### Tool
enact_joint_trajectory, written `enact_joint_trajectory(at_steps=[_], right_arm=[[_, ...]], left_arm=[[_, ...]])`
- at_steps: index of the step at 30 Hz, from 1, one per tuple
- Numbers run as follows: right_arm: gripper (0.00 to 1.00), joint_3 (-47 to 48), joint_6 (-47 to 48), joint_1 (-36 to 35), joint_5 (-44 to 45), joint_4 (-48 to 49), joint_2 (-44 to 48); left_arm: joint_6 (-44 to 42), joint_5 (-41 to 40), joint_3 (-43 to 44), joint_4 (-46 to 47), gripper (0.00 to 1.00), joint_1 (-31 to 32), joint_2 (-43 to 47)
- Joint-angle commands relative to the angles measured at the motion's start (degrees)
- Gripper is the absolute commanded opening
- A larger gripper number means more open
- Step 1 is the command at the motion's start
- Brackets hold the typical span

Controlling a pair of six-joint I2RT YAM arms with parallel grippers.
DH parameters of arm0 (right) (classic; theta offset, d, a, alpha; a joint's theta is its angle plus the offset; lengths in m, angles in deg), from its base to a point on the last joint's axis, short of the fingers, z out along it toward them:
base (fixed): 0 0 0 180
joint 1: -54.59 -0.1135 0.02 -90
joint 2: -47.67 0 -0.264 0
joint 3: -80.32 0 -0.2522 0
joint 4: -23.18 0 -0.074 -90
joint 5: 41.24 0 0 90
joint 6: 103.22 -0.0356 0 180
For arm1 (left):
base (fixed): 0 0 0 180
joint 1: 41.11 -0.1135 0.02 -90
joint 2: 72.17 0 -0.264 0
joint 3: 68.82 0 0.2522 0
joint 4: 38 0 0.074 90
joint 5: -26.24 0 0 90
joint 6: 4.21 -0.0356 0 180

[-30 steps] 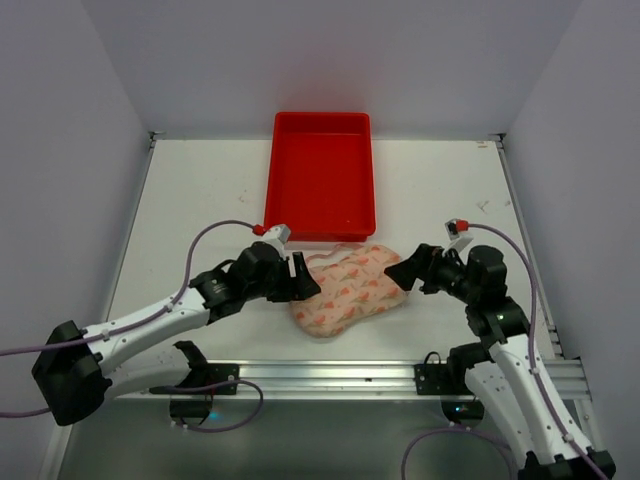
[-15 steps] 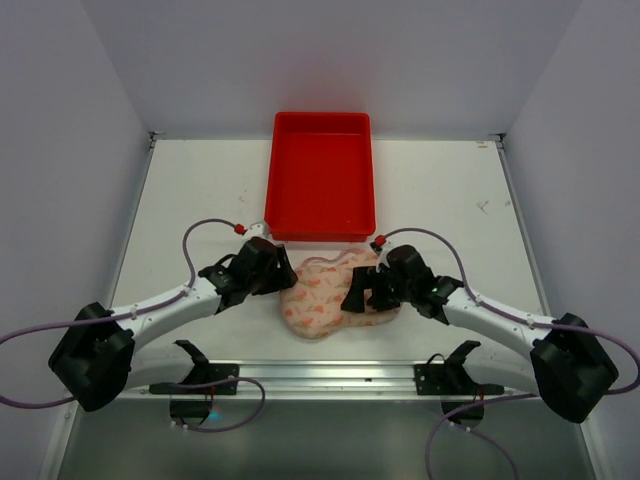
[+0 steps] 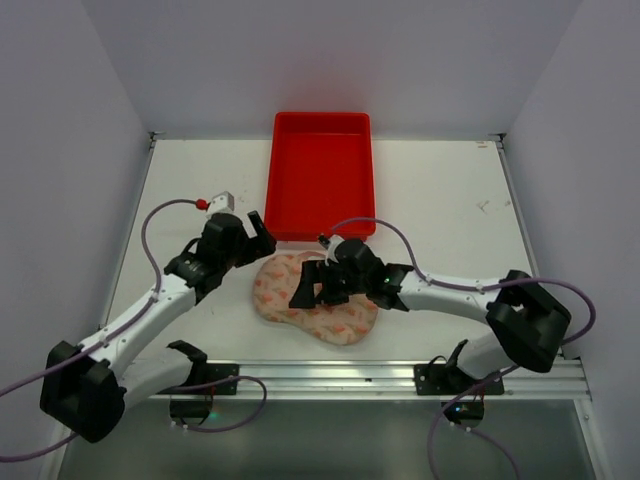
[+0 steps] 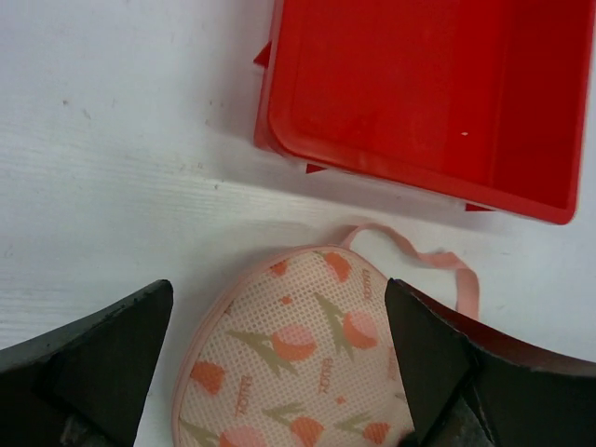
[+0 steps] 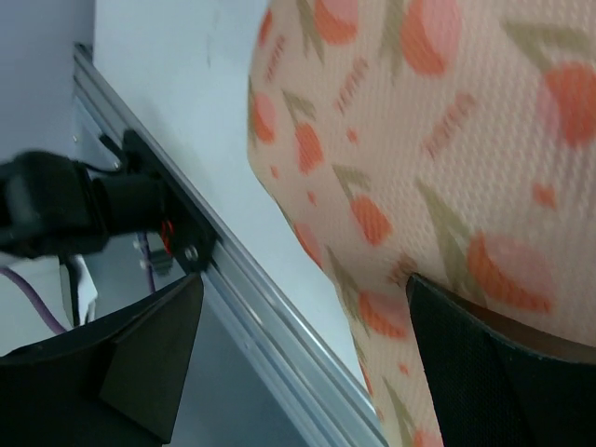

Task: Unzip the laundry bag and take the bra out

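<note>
The laundry bag (image 3: 318, 302), cream-pink with an orange-red print, lies flat in front of the red tray; its zip does not show. My left gripper (image 3: 257, 236) is open just left of the bag's far-left end. In the left wrist view the bag's rounded end (image 4: 298, 358) and its pink loop (image 4: 436, 264) lie between my open fingers (image 4: 102, 368). My right gripper (image 3: 312, 285) is open over the bag's middle. In the right wrist view one finger (image 5: 507, 372) presses on the bag (image 5: 419, 140). The bra is hidden.
The red tray (image 3: 322, 175) stands at the back centre, its near rim (image 4: 410, 182) close behind the bag. The metal rail (image 3: 330, 375) runs along the table's near edge and shows in the right wrist view (image 5: 242, 284) close to the bag.
The bag has slid left and turned. My right gripper has reached further left across it. My left gripper has drawn back to the bag's far-left end.
</note>
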Motion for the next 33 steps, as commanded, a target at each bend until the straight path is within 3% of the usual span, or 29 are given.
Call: enact_joint_trajectory(at_steps=[1,6,10,14,18,22,25,33], right_arm=[[0.92,7.3,1.0,0.0,2.5,5.7,-5.2],[0.92,15.7,4.6,0.1,1.6,5.6,-13.9],[0.92,19.4,6.2,0.1,2.9,4.7,-14.7],[0.93,19.5,8.5,1.5,6.2,-0.1,-10.3],[0.93,13.2,8.1,5.3,10.3,-3.7,-0.4],[0.95,4.7,8.6,8.5,14.3,-8.5,10.0],[0.95,0.0,8.8,10.2,16.2,-12.3,17.1],[0.96,-8.4,8.6,11.6,19.8,-17.5,33.2]], left_arm=[[-0.3,-1.2,0.4,-5.0,1.00,-0.4,6.1],[2.1,7.0,-5.3,-6.5,1.00,-0.3,12.7],[5.7,12.9,-11.1,-5.8,1.00,-0.3,18.2],[7.3,17.7,-14.7,-3.0,0.99,-0.1,20.5],[8.3,22.3,-14.9,-1.0,0.99,1.8,18.0],[12.6,18.0,-15.1,3.8,0.98,13.0,14.0],[14.3,16.6,-14.5,6.8,0.97,16.1,9.1],[13.3,-1.1,-10.0,4.3,0.93,16.0,1.8]])
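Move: The laundry bag lies flat, its middle about 15 cm back from the left hand, 11 cm to its right and some 10 cm lower; the right hand is already over it, with the bag's middle 2 cm back, 3 cm to the right and about 7 cm below. From the left hand, the strap loop lies 4 cm back and 12 cm right, while the red bin's middle is 13 cm ahead and 11 cm right. The right hand first slides some 8 cm forward and left low over the bag, then turns back and lifts away to its right by about 18 cm, swinging roughly 20 degrees clockwise with its fingers tipping up, to end past the bag's right side. The left hand rises briefly, then draws back about 12 cm and swings right and down over the bag's left lobe, coming 2 cm forward again at the last; both grippers stay wide open, and the left fingers end close above the cloth, with touch not certain. ##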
